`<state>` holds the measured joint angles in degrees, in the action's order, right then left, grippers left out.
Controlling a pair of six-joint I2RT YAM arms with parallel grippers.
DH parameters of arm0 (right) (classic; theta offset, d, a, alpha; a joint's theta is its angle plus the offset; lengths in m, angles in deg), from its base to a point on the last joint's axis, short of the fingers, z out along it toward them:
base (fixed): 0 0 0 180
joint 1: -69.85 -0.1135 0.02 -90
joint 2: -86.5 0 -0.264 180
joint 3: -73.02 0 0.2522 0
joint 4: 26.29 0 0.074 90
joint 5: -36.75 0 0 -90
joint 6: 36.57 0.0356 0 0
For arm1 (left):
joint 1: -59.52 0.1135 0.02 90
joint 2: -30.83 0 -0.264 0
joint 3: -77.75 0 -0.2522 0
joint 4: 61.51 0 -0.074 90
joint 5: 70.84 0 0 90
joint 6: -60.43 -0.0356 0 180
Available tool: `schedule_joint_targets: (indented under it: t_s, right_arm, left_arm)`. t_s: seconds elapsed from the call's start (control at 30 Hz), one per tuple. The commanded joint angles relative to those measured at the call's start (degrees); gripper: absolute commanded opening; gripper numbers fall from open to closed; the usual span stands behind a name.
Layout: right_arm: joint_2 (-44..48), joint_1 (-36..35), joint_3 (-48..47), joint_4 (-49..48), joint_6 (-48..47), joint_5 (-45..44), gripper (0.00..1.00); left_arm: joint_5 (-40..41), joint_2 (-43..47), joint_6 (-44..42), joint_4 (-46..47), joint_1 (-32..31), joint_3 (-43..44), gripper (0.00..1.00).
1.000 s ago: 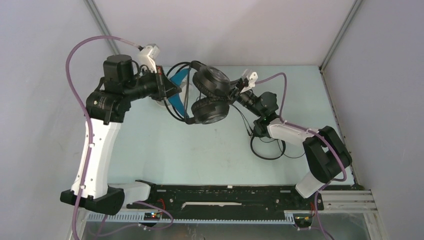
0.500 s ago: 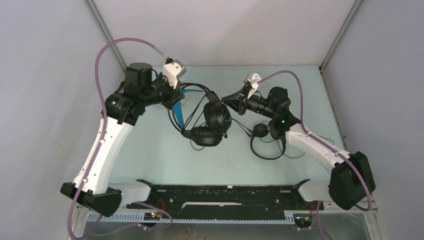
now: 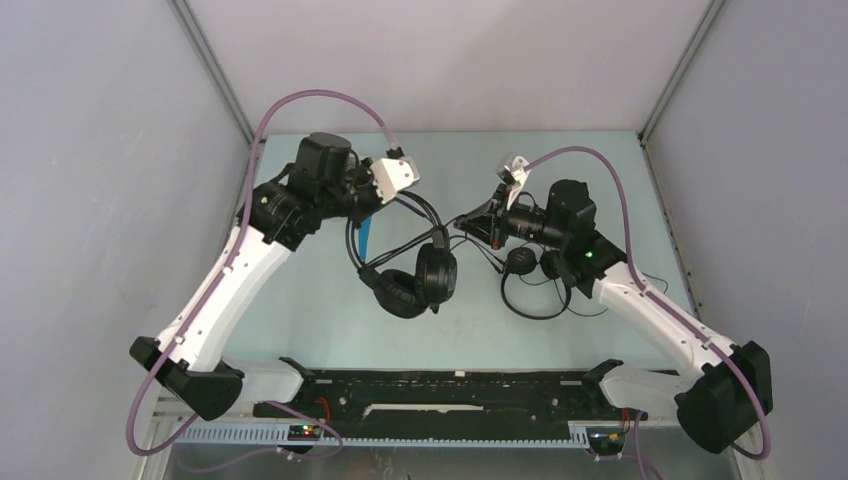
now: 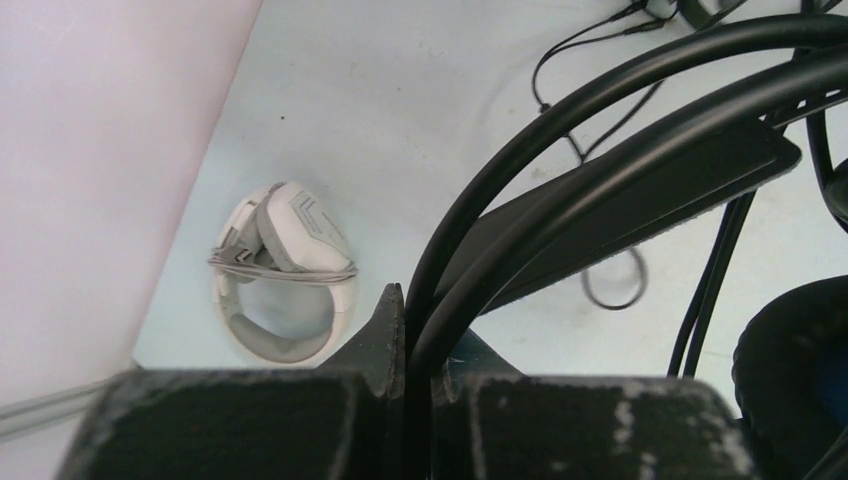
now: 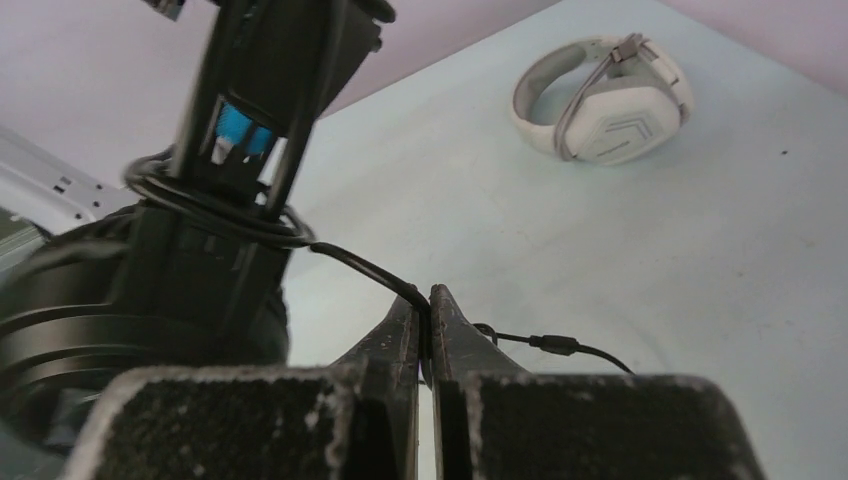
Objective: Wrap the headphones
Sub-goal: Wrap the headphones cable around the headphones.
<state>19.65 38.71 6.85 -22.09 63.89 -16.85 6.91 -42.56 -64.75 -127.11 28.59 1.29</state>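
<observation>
The black headphones (image 3: 412, 283) with blue lining hang from my left gripper (image 3: 385, 203), which is shut on the headband wires (image 4: 520, 190). Their ear cups dangle low over the middle of the table. My right gripper (image 3: 468, 220) is shut on their thin black cable (image 5: 362, 266), which runs left to loops wound round the headband (image 5: 205, 205). The white-grey headphones (image 4: 285, 270), their grey cable wound round them, lie near the far left corner (image 5: 600, 95). The slim all-black headphones (image 3: 535, 275) lie on the table under my right arm.
Grey enclosure walls stand on the left, back and right. A loose black cable with a plug (image 5: 555, 346) trails on the table just beyond my right gripper. A black rail (image 3: 450, 390) runs along the near edge.
My left arm has swung right and toward the middle, carrying the black headphones lower and nearer. My right arm has moved nearer, its gripper still pinching the cable.
</observation>
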Motion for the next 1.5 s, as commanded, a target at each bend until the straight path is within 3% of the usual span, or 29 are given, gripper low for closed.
schedule_joint_targets:
  t_s: [0.0,0.2,0.43,0.67,0.97,1.33,1.47]
  right_arm:
    - [3.7,0.1,-0.7,4.1,3.1,2.8,0.0]
    - [4.6,-0.1,-4.0,13.6,3.7,5.4,0.0]
    - [4.5,0.6,-7.0,17.9,6.7,10.4,0.0]
    - [2.3,0.8,-6.9,10.4,16.1,16.3,0.0]
    - [-1.5,1.8,-7.0,-6.7,33.1,20.4,0.0]
    - [-3.8,1.4,-7.0,-19.8,42.9,21.3,0.0]
    - [-5.0,0.0,-7.1,-22.4,44.8,21.0,0.05]
  left_arm:
    - [5.8,0.4,-6.5,0.9,-2.0,2.1,0.0]
    - [11.9,3.2,-15.0,8.1,-5.5,-3.3,0.0]
    - [20.6,6.2,-23.0,17.2,-7.6,-9.6,0.0]
    - [23.5,8.5,-26.6,23.4,-7.8,-14.5,0.0]
    - [26.0,9.1,-26.5,25.4,-8.1,-16.8,0.0]
    - [30.7,8.0,-21.4,27.7,-8.1,-17.0,0.0]
    - [35.1,7.7,-16.9,30.5,-8.2,-16.5,0.0]
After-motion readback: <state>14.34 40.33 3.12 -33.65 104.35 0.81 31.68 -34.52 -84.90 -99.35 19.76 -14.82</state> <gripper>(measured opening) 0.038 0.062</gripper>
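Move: Just behind and to the left of the right hand, about 4 cm left and 3 cm back at nearly its height, is the near yoke of the black headphones, where cable is already wound. The near ear cup lies some 4 cm left, 9 cm back and 4 cm lower; the far cup about 11 cm left, 14 cm back and 6 cm lower. From the left hand, which holds the headband, that yoke is roughly 14 cm right, 7 cm back and 5 cm lower. Carrying the pinched cable back past the near yoke, the right hand travels about 5.5 cm with a slight dip, then climbs some 6 cm while easing left, rolling about 30 degrees and tipping its fingers upward. Still gripping the headband, the left hand lifts and advances about 4 cm each way, levelling its fingers some 30 degrees to swing the headphones against the wrap. ##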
